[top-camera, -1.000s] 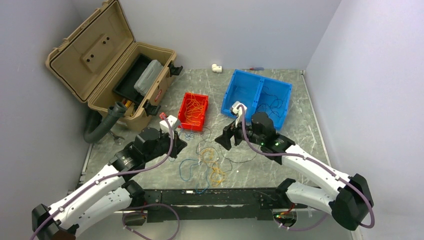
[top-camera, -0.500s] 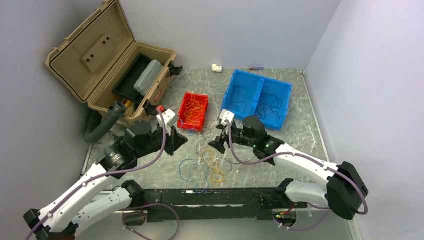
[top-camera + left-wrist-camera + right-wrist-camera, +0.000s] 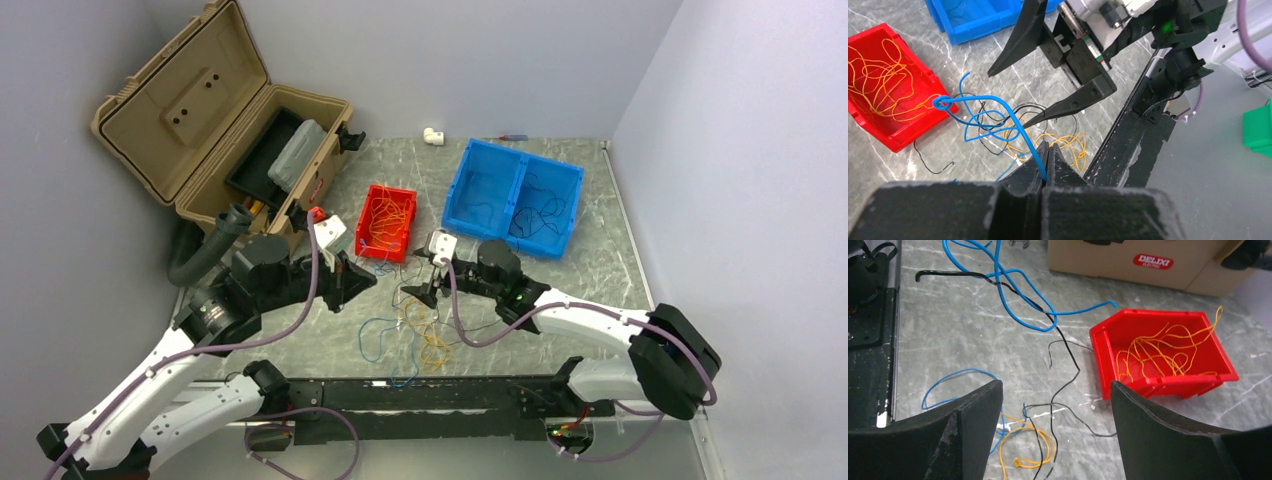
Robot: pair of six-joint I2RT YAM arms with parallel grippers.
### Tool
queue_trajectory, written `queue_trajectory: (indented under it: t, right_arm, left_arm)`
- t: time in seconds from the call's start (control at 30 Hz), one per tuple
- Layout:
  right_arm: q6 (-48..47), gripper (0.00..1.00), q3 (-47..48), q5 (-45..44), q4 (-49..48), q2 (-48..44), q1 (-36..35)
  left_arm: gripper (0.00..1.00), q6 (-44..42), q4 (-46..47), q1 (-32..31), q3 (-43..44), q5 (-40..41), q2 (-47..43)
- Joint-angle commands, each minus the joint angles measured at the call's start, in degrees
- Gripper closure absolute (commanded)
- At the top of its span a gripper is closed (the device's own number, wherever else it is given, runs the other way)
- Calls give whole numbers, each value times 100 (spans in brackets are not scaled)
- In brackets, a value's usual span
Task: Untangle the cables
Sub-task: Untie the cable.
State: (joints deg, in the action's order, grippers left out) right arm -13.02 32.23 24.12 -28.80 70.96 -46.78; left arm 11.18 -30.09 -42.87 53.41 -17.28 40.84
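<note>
The cables (image 3: 420, 325) lie as a loose tangle of blue, black and yellow-orange strands on the marble table between the two arms. My left gripper (image 3: 1046, 150) is shut on a blue cable (image 3: 998, 102), which rises from the tangle in a knotted loop. My right gripper (image 3: 1055, 384) is open, low over a black cable (image 3: 1068, 375) and a yellow-orange loop (image 3: 1033, 440), with nothing pinched between its fingers. In the top view the left gripper (image 3: 362, 284) and right gripper (image 3: 418, 292) face each other across the tangle. The lifted blue cable (image 3: 1013, 280) hangs ahead of the right gripper.
A red bin (image 3: 375, 250) holding yellow-orange wires stands just behind the tangle. A blue two-part bin (image 3: 515, 160) with dark wires sits at the back right. An open tan toolbox (image 3: 200, 120) fills the back left. A white fitting (image 3: 432, 135) lies by the far wall.
My right arm has swung left, bringing its open gripper over the tangle. My left arm has risen, still shut on the blue cable.
</note>
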Motion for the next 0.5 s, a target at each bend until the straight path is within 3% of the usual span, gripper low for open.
queue_trajectory:
  t: [0.0,0.3,0.47]
  right_arm:
    - [-315,20,-13,-1,-1018,176,-128]
    - [-471,27,367,-233,-1274,682,-380]
    - [-501,53,609,-78,-1104,860,-423]
  left_arm:
    - [100,-167,-169,-36,378,-225,-85]
    - [100,-239,-362,-39,547,-298,-203]
    - [100,-278,-469,-45,574,-177,-228]
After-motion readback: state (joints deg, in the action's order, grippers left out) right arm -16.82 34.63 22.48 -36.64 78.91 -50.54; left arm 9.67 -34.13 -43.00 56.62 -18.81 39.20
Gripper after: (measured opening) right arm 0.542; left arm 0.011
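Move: The black cable strand hanging from the blue tangle is some 6 cm to the left of my open right hand, about level ahead and 2 cm lower. The blue tangle is just above it, roughly 7 cm to that hand's left and 1 cm ahead; the red box stands about 19 cm ahead and 8 cm left. The yellow cable on the table lies about 16 cm below, 3 cm back and 2 cm right. From my left hand, the black strand is about 6 cm ahead, 4 cm right and 13 cm down. I slide my right hand about 3 cm to the left, towards the black strand below the blue tangle, tipping its fingertips up some 5 degrees. Late in the reach I start closing its fingers around the strand's line, from wide to about half open. My left hand keeps its shut grip on the blue cable and eases up and back, about 1.5 cm each way. ##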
